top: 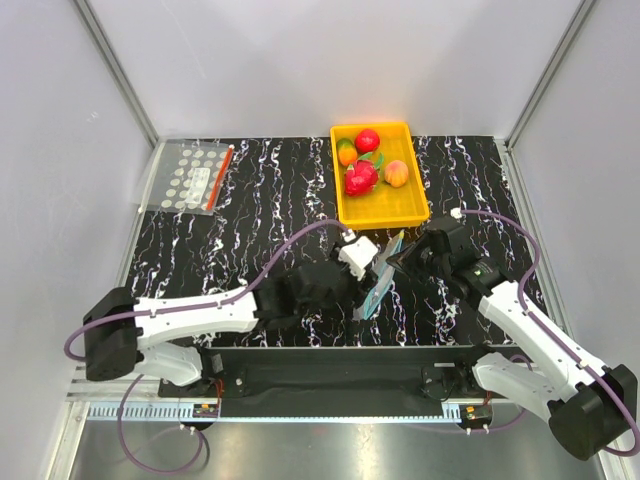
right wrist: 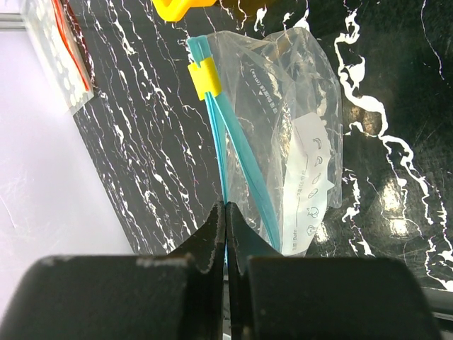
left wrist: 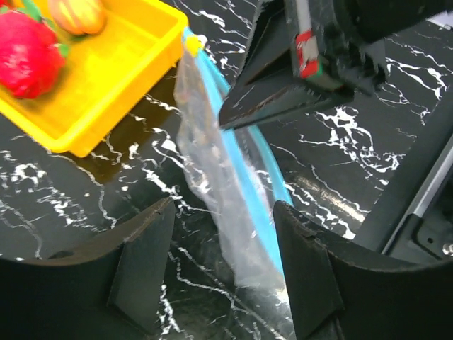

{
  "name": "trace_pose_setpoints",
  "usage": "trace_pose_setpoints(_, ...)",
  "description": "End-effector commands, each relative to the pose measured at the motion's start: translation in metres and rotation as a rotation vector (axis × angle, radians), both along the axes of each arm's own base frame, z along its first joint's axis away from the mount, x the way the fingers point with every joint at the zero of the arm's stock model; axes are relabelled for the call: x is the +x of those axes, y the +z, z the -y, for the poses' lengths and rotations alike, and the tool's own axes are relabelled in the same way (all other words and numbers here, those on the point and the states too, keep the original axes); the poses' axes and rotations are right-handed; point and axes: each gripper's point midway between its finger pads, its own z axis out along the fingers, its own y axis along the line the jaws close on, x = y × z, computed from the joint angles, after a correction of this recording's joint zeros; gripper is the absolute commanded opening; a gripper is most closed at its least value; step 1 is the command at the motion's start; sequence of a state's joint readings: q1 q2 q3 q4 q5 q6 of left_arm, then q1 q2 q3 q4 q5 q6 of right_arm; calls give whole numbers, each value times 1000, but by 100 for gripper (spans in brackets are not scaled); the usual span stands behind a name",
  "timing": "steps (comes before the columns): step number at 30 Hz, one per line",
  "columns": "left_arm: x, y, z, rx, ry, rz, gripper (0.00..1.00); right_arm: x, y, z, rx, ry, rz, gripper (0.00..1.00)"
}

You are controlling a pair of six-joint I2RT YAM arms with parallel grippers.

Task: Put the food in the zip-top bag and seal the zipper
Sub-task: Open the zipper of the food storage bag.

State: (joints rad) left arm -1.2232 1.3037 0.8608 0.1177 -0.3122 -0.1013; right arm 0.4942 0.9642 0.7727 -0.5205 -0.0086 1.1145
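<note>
The zip-top bag stands on edge mid-table, empty, its mouth parted. In the right wrist view my right gripper is shut on one strip of the pale blue zipper, below the yellow slider. My left gripper is open and straddles the bag at its other end, with the right finger close against the zipper. The food lies in the yellow tray: a red apple, a peach-orange fruit, an orange-and-green one.
A larger red fruit also lies in the tray. The flat white-dotted bag with a red strip is at the back left. The right gripper hangs just beyond the left fingers. White walls enclose the black marbled table.
</note>
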Motion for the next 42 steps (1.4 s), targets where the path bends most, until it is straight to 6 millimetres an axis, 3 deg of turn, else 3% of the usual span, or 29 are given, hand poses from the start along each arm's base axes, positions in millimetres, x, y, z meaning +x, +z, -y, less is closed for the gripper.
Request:
trace_pose_setpoints(1,-3,21,22,-51,-12,-63,62,6,11,-1,12,-17,50,0)
trace_pose_setpoints(8,-4,7,38,-4,-8,-108,60,7,8,0,6,-24,48,0)
trace_pose_setpoints(17,3,-14,44,56,25,-116,53,6,11,-1,13,-22,53,0)
trace_pose_setpoints(24,14,-27,40,115,86,-103,34,6,12,-1,14,-22,56,0)
trace_pose_setpoints(28,16,-32,44,136,84,-99,0,6,11,-2,12,-17,57,0)
trace_pose_setpoints(32,17,-32,40,151,100,-104,0,3,10,-3,-22,37,73,0)
trace_pose_setpoints(37,20,-30,32,157,131,-104,0,-2,16,-8,-22,121,128,28)
trace_pose_setpoints(42,25,-31,25,151,158,-113,0,-13,22,-5,4,130,167,31)
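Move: The stretch of the bag's zipper edge that the left hand goes for lies about 3 cm to its right, 1 cm ahead and 6 cm lower. The yellow zipper slider is farther out, some 12 cm ahead, 6 cm right and 7 cm below; the yellow tray's middle is about 25 cm ahead, 3 cm right and 15 cm down. From the right hand, already gripping the zipper edge, that stretch lies about 4 cm back, 2 cm left and 2 cm lower. The left fingers close on the zipper edge of the bag, just nearer the base than the right fingertips. To get there the left hand slides about 3 cm right, then sinks about 6 cm with a little forward, tipping its fingers some 15 degrees further down as they shut. The right hand holds still until then, at the last parting its fingers partway and easing back and up about a centimetre. ##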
